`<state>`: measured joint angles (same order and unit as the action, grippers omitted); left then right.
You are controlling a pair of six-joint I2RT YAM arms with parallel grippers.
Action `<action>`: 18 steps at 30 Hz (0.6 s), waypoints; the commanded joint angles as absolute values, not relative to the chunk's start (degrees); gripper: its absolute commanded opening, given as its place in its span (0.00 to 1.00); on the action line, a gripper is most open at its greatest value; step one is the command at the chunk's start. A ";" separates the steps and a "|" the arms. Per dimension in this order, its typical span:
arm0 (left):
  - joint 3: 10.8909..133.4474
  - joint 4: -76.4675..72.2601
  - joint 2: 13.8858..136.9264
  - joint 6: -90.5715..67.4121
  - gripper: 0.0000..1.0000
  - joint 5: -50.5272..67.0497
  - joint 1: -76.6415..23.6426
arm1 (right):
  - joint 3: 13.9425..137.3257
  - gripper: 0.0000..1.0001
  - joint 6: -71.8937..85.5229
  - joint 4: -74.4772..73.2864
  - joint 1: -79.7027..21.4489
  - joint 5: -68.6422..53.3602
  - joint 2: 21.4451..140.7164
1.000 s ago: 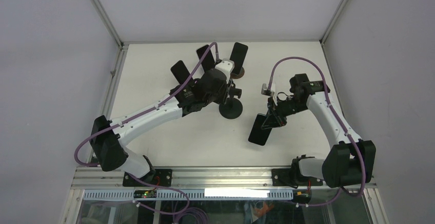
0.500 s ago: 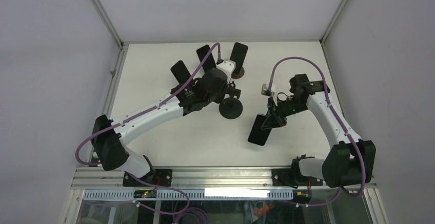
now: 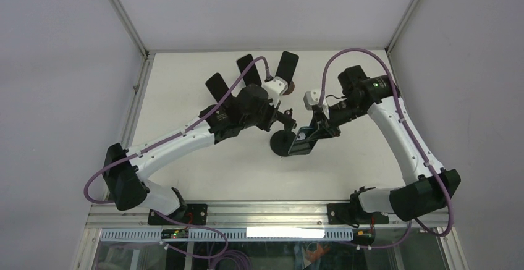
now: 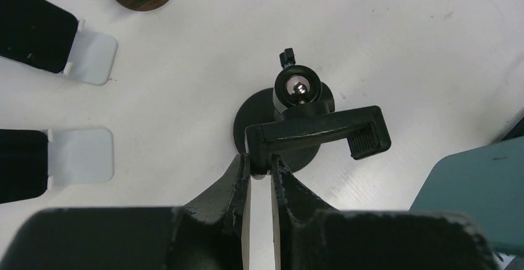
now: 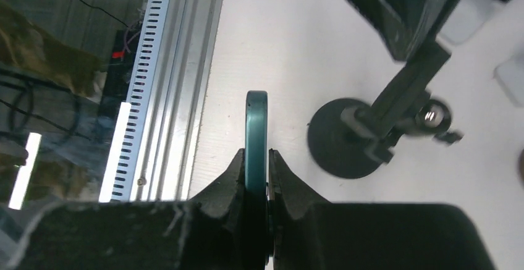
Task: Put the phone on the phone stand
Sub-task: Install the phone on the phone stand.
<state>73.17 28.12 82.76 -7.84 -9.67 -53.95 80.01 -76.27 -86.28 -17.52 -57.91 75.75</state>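
A black phone stand (image 3: 283, 141) with a round base and a clamp arm (image 4: 321, 131) sits mid-table. My left gripper (image 4: 259, 162) is shut on the left end of that clamp arm. My right gripper (image 5: 256, 159) is shut on a teal-edged phone (image 5: 256, 128), held on edge in the air. In the top view the phone (image 3: 303, 141) hangs tilted right beside the stand's base, but held above it, clear of it. The phone's teal back also shows at the right edge of the left wrist view (image 4: 476, 189). The stand also shows in the right wrist view (image 5: 352, 137).
Three other dark phones rest on stands at the back: one on a white stand (image 3: 217, 86), one (image 3: 247, 67) behind my left arm, one on a brown round base (image 3: 287, 66). The table's front rail (image 3: 266, 211) runs along the near edge.
My right arm has swung left and lifted the phone from lower right over to the stand. My left gripper and the stand have shifted slightly down and right.
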 commanded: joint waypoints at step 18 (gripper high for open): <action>70.74 16.28 78.22 -8.08 0.00 3.35 -54.13 | 98.96 0.00 -83.15 -79.84 -36.42 -52.43 84.75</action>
<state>70.48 23.18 81.60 -7.66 -0.95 -53.95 95.29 -80.53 -82.91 -35.79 -51.75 84.12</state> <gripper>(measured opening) 0.131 0.141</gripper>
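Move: My right hand holds the phone; the phone stand's black clamp head lies about 8 cm to its left, 5 cm ahead and 4 cm lower, and the stand's round base some 11 cm left, 9 cm ahead and 22 cm below. My left hand already grips the clamp head's end; from it the phone is roughly 9 cm right, 8 cm back and about level. The phone on the wooden stand is some 24 cm ahead of it, 3 cm right. I swing the phone about 7 cm left with my right hand, rising some 3 cm early on, and bring it around to the near side of the clamp head. The wrist turns roughly 20 degrees counter-clockwise and tilts as it goes. My left hand keeps its pinch on the clamp and eases about 2.5 cm right and back to meet it, turning slightly clockwise; both grips stay shut. ##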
